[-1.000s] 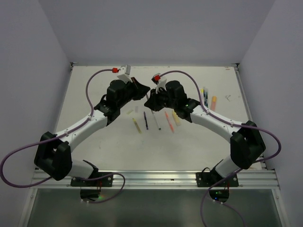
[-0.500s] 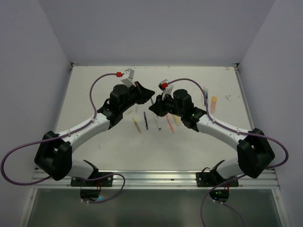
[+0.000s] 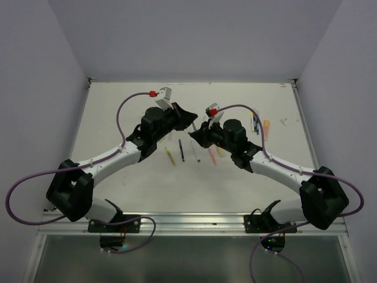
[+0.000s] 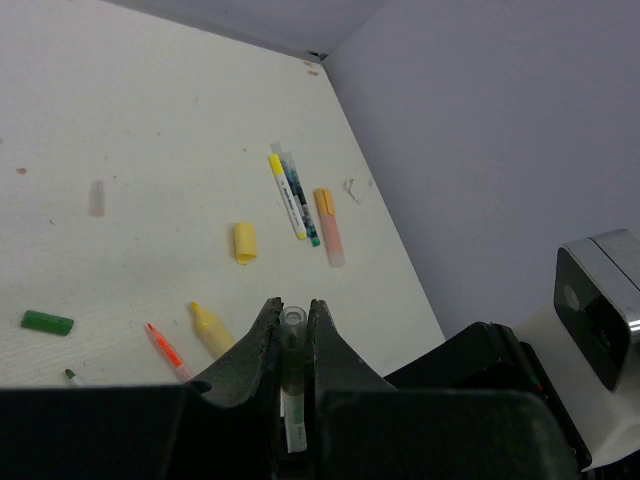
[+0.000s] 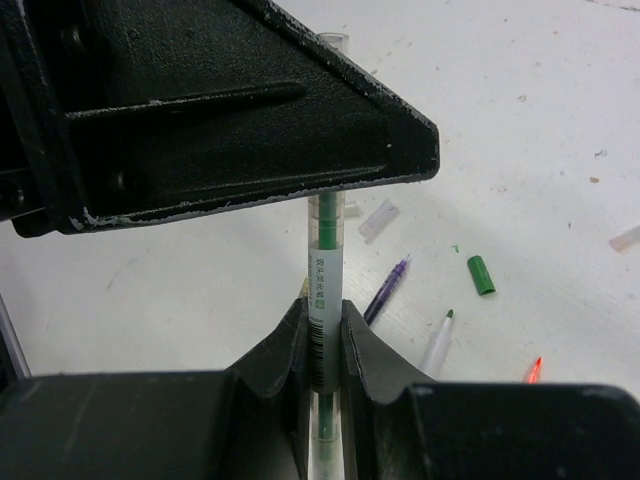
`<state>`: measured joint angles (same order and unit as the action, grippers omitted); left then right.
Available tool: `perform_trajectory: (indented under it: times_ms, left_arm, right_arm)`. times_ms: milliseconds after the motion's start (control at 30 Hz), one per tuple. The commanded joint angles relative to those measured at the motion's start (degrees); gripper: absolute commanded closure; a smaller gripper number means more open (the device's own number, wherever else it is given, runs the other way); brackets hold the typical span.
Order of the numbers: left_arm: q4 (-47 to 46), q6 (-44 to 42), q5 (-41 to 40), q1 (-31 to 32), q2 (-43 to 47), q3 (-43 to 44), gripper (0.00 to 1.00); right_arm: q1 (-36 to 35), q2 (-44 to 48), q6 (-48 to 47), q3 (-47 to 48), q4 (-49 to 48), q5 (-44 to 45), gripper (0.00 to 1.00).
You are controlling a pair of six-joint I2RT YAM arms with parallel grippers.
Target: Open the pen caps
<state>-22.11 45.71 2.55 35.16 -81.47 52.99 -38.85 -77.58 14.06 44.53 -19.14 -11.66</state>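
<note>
Both grippers hold one clear-barrelled green pen [image 5: 324, 262] with a white label, above the table. My left gripper [image 4: 292, 312] is shut on its clear cap end [image 4: 292, 320]. My right gripper [image 5: 325, 322] is shut on the barrel at the label. In the top view the left gripper [image 3: 191, 121] and the right gripper [image 3: 197, 133] meet tip to tip at mid-table. Loose caps lie on the table: a green cap [image 5: 481, 275], a clear cap [image 5: 378, 220] and a yellow cap [image 4: 244, 242].
Several pens lie below the grippers: a yellow-green one [image 3: 170, 156], a dark blue one [image 3: 181, 150], a red one [image 3: 209, 154] and a yellow highlighter [image 3: 219, 148]. More pens [image 3: 254, 122] and an orange highlighter [image 3: 265, 128] lie at the back right.
Both grippers have shifted to the right and stayed together at their tips. The left arm has stretched further out; the right wrist has drawn back toward the right.
</note>
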Motion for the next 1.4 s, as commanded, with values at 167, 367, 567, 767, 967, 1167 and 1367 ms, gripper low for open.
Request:
perform_trajectory:
  times_ms: [167, 367, 567, 767, 967, 1167, 1367]
  left_arm:
    - [-26.76, -1.5, -24.08, -6.24, 1.05, 6.77, 1.0]
    - [-26.85, -1.5, -23.56, -7.29, 0.61, 8.0, 1.0]
    - [-11.4, -3.69, -13.56, -9.31, 1.84, 9.41, 1.0]
    - [12.41, -8.7, -7.39, -11.95, 3.42, 11.6, 1.0]
    - [33.24, -13.89, -7.03, -15.2, 3.87, 9.41, 1.0]
    - [41.44, -16.09, -5.1, -19.95, -1.3, 6.78, 1.0]
    - [40.14, -15.13, -2.9, -21.45, -7.73, 3.44, 0.99]
  right_arm:
    - [-0.52, 0.68, -0.97, -9.64, 20.1, -2.4, 1.0]
    - [-0.44, 1.38, -0.62, -9.47, 21.15, -2.84, 1.0]
    - [-0.52, 0.95, 1.75, -3.41, 23.96, -1.26, 1.0]
    - [-1.31, -5.46, 5.09, 6.96, 29.15, 0.32, 1.0]
    - [-5.96, -15.38, 9.31, 18.37, 32.4, 2.17, 1.0]
    - [-11.77, -25.32, 12.12, 28.92, 37.15, 5.24, 1.0]
    - [-15.72, -34.12, 14.5, 35.08, 36.98, 7.7, 1.0]
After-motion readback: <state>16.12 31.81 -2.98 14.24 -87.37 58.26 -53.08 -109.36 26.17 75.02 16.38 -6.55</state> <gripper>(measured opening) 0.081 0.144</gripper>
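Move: The capped green highlighter is held between both hands, cap in the left, barrel in the right. The left's cap is bound for bare table about 18 cm left, 2 cm ahead and 25 cm below; the clear cap lies 10 cm left and 3 cm ahead of that hand, the yellowish cap 13 left and 1 ahead. From the right hand, the barrel's spot is roughly 13 cm left, 3 back, 18 below; the yellow highlighter is 9 left, 1 back, the purple pen 4 left, 2 ahead. Keeping their pinches on cap and barrel, the hands pull apart until the joint gives: the left springs up about 16 cm, left and forward, the right down 15 cm, back and rightward. The left then sinks steeply while moving farther left, past above the loose caps; the right rises partway, then swings some 15 cm left and lower towards the yellow highlighter, both wrists tipping fingers down about 40 degrees overall. ##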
